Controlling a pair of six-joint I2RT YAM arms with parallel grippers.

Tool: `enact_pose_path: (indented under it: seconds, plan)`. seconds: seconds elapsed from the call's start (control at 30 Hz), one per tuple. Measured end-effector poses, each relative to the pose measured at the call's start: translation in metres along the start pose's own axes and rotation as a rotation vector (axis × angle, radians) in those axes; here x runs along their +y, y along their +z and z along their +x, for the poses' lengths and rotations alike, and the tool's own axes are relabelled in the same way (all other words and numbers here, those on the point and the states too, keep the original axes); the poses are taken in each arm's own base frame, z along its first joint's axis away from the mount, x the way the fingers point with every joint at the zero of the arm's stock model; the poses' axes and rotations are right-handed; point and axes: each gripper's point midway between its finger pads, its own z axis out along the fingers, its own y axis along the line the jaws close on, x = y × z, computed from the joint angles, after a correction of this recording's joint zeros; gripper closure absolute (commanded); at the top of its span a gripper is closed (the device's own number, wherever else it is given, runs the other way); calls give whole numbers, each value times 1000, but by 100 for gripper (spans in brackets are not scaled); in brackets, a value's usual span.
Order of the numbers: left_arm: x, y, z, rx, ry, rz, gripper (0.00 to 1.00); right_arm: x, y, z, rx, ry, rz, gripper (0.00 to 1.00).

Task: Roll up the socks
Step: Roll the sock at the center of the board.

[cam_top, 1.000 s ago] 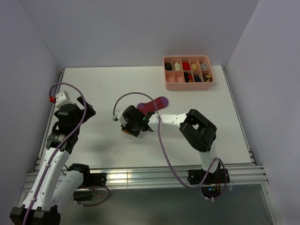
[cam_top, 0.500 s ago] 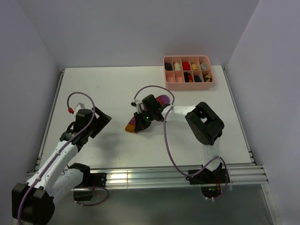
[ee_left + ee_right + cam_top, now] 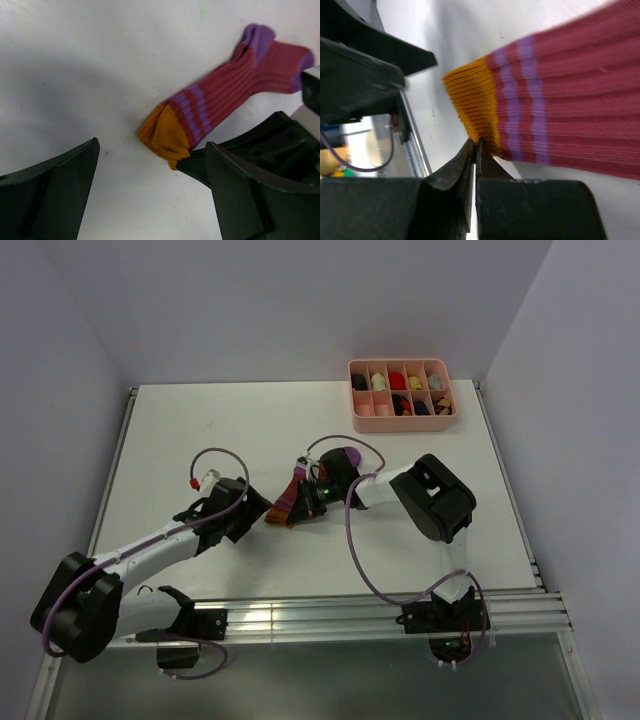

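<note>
The sock [image 3: 293, 498] lies stretched on the white table, dark red with purple stripes, its purple toe [image 3: 348, 456] to the far right and its orange cuff [image 3: 164, 131] to the near left. My right gripper [image 3: 476, 145] is shut, its tips pinching the cuff's edge [image 3: 470, 107]. In the top view it sits over the sock's cuff end [image 3: 305, 502]. My left gripper [image 3: 151, 150] is open with nothing between its fingers, just left of the cuff and facing it [image 3: 250, 512]. The right gripper's dark fingers [image 3: 260, 145] show beside the cuff.
A pink divided tray [image 3: 402, 412] with small rolled sock bundles stands at the back right of the table. The left arm's cable [image 3: 215, 462] loops above its wrist. White walls close in the table on the left, back and right.
The left arm has swung in from the table's left edge to just beside the cuff. The right gripper has barely moved, still holding the cuff.
</note>
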Motion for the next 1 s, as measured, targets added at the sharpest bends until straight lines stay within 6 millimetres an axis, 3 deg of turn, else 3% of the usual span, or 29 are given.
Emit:
enact_pose_path:
  seconds: [0.17, 0.3, 0.43, 0.57, 1.0]
  plan:
    - [10, 18, 25, 50, 30, -64, 12, -9, -5, 0, -16, 79, -20, 100]
    - [-2, 21, 27, 45, 21, -41, 16, -10, -7, -5, -31, 85, -25, 100]
    - [0, 24, 33, 50, 21, -52, 23, -10, -7, -6, -34, 87, -26, 100]
    - [-1, 29, 33, 36, 10, -55, 33, -10, -7, -6, -34, 88, -26, 100]
    - [-5, 43, 23, -35, -14, -64, 45, -10, -7, -6, -34, 91, -27, 100]
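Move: Pinched at its near right corner by the shut right gripper, the orange cuff lies about 4 cm to the left hand's right, 2 cm ahead and 4 cm below it; from the right hand, its middle is some 3 cm left and 1 cm ahead, at about tip height. The right fingertips are about 7 cm right of the left hand, level with it fore and aft and 4 cm lower. The sock's heel stands some 11 cm beyond the cuff and 5 cm right of it. Sinking and swinging right by about 3 cm each, the wide-open left gripper comes down to the orange cuff, then eases roughly 2 cm forward as its fingers close from wide to just over half open, straddling the cuff beside the right fingertips. Still pinching the cuff's corner, the right hand shifts about 1 cm forward and right early on, then holds still. ##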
